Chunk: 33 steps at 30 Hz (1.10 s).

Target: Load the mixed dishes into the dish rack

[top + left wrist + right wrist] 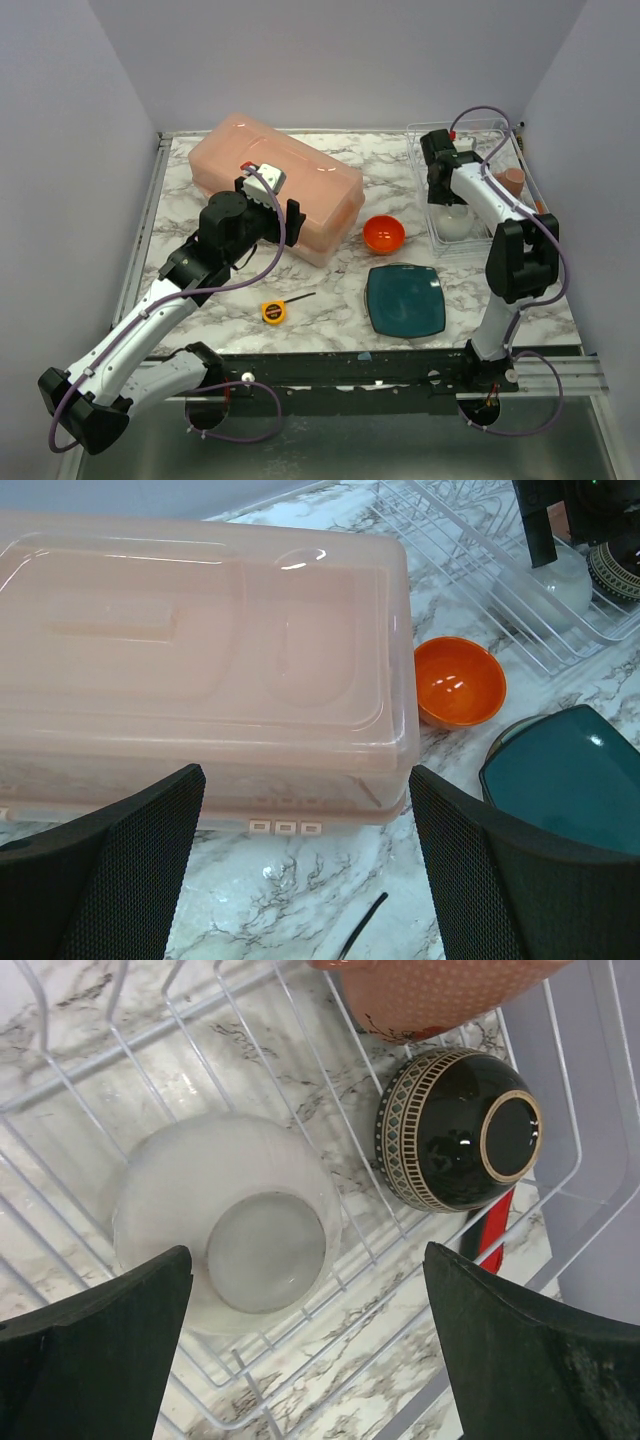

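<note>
The dish rack [458, 127] stands at the back right. In it a white bowl [230, 1225] lies upside down, a dark patterned bowl [460, 1130] lies on its side, and a pinkish mug [430, 990] sits beyond them. My right gripper [310, 1360] hangs open just above the white bowl [455, 222], holding nothing. An orange bowl [384, 233] and a teal square plate [405, 300] rest on the table left of the rack. My left gripper [305, 870] is open and empty over the near edge of the pink tub [200, 650], with the orange bowl [460, 680] to its right.
The big pink tub [275, 185] fills the back left of the marble table. A yellow tape measure [274, 311] lies near the front, its black strap trailing right. A red-handled tool [492, 1240] lies under the rack's wire beside the dark bowl. Walls close in on three sides.
</note>
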### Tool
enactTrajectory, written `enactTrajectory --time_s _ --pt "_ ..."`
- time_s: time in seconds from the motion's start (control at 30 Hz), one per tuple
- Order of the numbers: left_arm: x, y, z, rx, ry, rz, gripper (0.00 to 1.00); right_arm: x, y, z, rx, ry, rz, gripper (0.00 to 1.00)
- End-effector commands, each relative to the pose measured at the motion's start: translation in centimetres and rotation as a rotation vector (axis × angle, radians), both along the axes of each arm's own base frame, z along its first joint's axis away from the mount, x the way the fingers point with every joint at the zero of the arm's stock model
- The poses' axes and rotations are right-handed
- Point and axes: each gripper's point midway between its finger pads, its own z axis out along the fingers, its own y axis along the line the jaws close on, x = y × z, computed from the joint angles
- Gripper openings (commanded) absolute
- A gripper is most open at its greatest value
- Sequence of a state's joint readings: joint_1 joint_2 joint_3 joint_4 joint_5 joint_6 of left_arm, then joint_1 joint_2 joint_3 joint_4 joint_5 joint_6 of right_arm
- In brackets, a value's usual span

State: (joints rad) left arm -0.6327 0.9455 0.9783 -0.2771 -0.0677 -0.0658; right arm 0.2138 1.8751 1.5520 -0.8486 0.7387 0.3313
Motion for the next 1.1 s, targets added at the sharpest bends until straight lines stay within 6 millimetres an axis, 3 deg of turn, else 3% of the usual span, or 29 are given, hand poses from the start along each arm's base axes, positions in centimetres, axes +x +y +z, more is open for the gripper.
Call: enactTrajectory --time_s 0.0,0.23,0.37,0.53,0.8,1.07 --pt "-0.2 -0.6 0.3 -0.008 -0.005 -0.031 0.83 -0.2 0.6 1.0 0.082 -0.068 -0.011 1.00" --pt "-0.3 -0.6 0.3 -0.010 -0.003 -0.035 0.83 -1.9 3.3 -1.0 0.314 -0.130 0.021 0.90" --pt "-0.4 -0.7 0.2 -0.012 0.001 -0.039 0.83 -2.6 3.4 -2.6 0.351 -0.095 0.019 0.86" --pt "-0.4 -0.6 0.4 -0.013 -0.004 -0.036 0.83 -2.4 1.4 -3.8 0.356 -0.102 -0.035 0.83" --pt "-0.4 -0.7 0.2 -0.012 0.002 -0.040 0.83 0.0 -1.3 -3.2 0.370 -0.169 -0.065 0.70" --pt "-0.3 -0.9 0.1 -0.012 0.008 -0.043 0.83 0.5 -3.6 -3.6 0.301 -0.169 -0.134 0.69"
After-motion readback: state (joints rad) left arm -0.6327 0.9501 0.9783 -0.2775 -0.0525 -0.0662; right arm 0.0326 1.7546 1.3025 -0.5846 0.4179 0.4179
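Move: The upturned white bowl in the rack lies about 4 cm ahead of the right hand, level with it sideways and some 6 cm below. The black bowl is about 12 cm to this hand's right and the pink mug about 10 cm ahead and 14 cm right. The orange bowl stands outside the rack, level ahead and some 17 cm to its left. From the left hand the white bowl lies roughly 16 cm ahead, 43 cm right and 22 cm below. The right hand brings its fingertips onto the near side of the white bowl and nudges it rightward in the rack. It first draws back about 3 cm and 2 cm left while starting to sink, then swings some 4 cm right and back forward, ending about 4 cm lower. The wrist rolls some 20 degrees, so the fingers point more steeply down, and they close by about a third. ##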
